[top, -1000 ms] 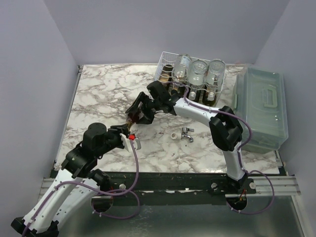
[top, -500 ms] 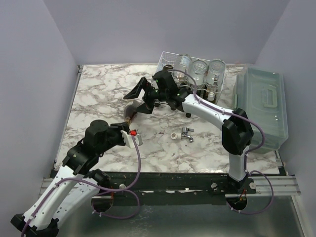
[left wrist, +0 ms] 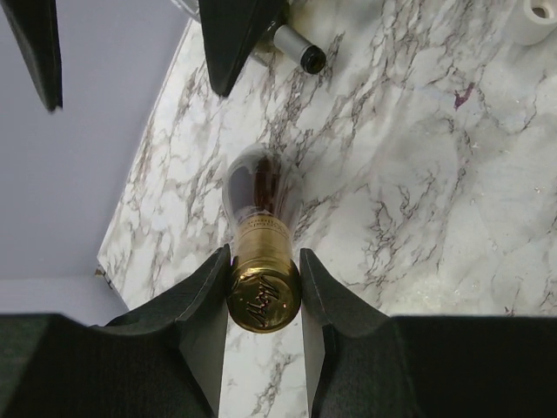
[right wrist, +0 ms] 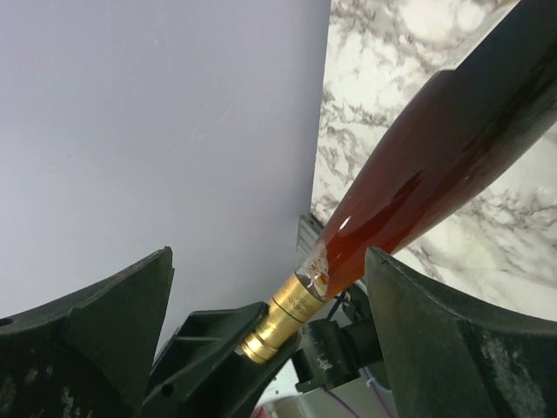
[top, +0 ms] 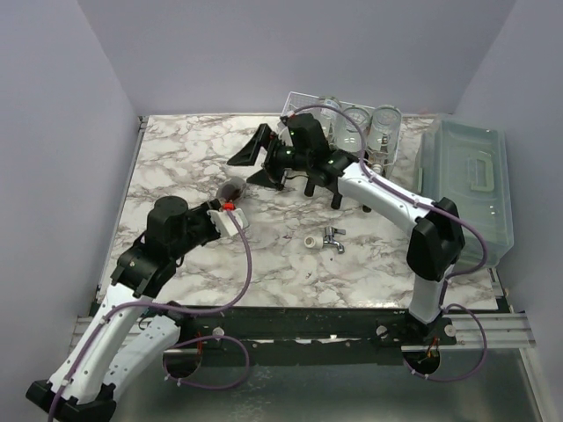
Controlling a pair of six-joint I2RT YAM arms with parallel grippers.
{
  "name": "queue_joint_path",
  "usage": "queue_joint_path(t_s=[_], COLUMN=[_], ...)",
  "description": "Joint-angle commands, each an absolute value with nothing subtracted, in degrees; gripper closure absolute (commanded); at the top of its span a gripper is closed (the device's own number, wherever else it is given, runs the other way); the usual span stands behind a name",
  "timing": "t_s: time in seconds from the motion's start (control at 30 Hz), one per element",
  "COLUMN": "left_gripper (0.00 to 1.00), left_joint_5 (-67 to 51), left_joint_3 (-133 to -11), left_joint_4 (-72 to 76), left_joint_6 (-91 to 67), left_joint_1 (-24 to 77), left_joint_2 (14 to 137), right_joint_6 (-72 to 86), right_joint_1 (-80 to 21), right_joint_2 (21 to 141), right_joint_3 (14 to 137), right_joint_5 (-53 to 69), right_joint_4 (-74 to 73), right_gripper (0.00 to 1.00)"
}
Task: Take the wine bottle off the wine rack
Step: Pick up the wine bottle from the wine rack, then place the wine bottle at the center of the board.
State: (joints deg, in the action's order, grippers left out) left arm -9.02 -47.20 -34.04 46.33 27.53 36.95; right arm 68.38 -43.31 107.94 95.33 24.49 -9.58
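The wine bottle [top: 233,189], dark red with a gold foil neck [left wrist: 264,292], is off the wine rack [top: 292,105] and over the marble table. My left gripper [top: 227,209] is shut on the gold neck, one finger on each side [left wrist: 264,287]. In the right wrist view the red bottle body [right wrist: 435,174] runs down to the neck held in the left fingers [right wrist: 200,348]. My right gripper [top: 242,171] is open, just above and behind the bottle, touching nothing [right wrist: 268,252]. The right arm hides part of the white wire rack.
Several clear bottles [top: 356,127] lie in the rack at the back. A translucent lidded bin [top: 466,189] stands at the right edge. A small white roll [top: 311,241] and a metal tap [top: 333,237] lie mid-table.
My right gripper opened off the bottle body and drew back and up toward the rack. My left gripper kept hold of the neck and shifted slightly up and left.
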Motion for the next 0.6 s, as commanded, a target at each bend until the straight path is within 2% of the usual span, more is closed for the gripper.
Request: queue_joint_path(t_s=[0.0, 0.57], left_gripper=[1.00, 1.00], left_joint_5=[-8.19, -12.25], left_joint_3=[-52.35, -74.80], left_joint_4=[-28.61, -29.82], left_joint_6=[43.39, 30.98], left_joint_1=[23.65, 13.19], left_joint_2=[39.80, 62.14], right_joint_6=[62.16, 49.00], right_joint_1=[-40.93, -37.86], right_joint_2=[103.21, 92.43], right_joint_3=[98.00, 89.54], right_joint_5=[20.49, 17.87], right_joint_4=[-10.86, -9.58], right_gripper=[0.08, 0.08])
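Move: Hanging neck-up in the left fingers, the wine bottle slopes down and forward, its middle about 7 cm ahead, 3 cm right and 11 cm below that hand. From there the wine rack stands roughly 30 cm ahead, 31 cm right and 17 cm lower; the tap lies level with the left hand, about 27 cm right, 24 cm down. For the open right hand the bottle's middle is some 3 cm back, 6 cm left and 13 cm below. Carrying the wine bottle by its gold neck, the left hand gathers speed forward and upward, about 10 cm with a slight drift left, over the open marble; its wrist swings some 15 degrees counter-clockwise and tips down a little, its grip kept. The right hand, still wide open, draws off up and right by about 10 cm, away from the bottle towards above the rack's left end, rolling some 20 degrees. ##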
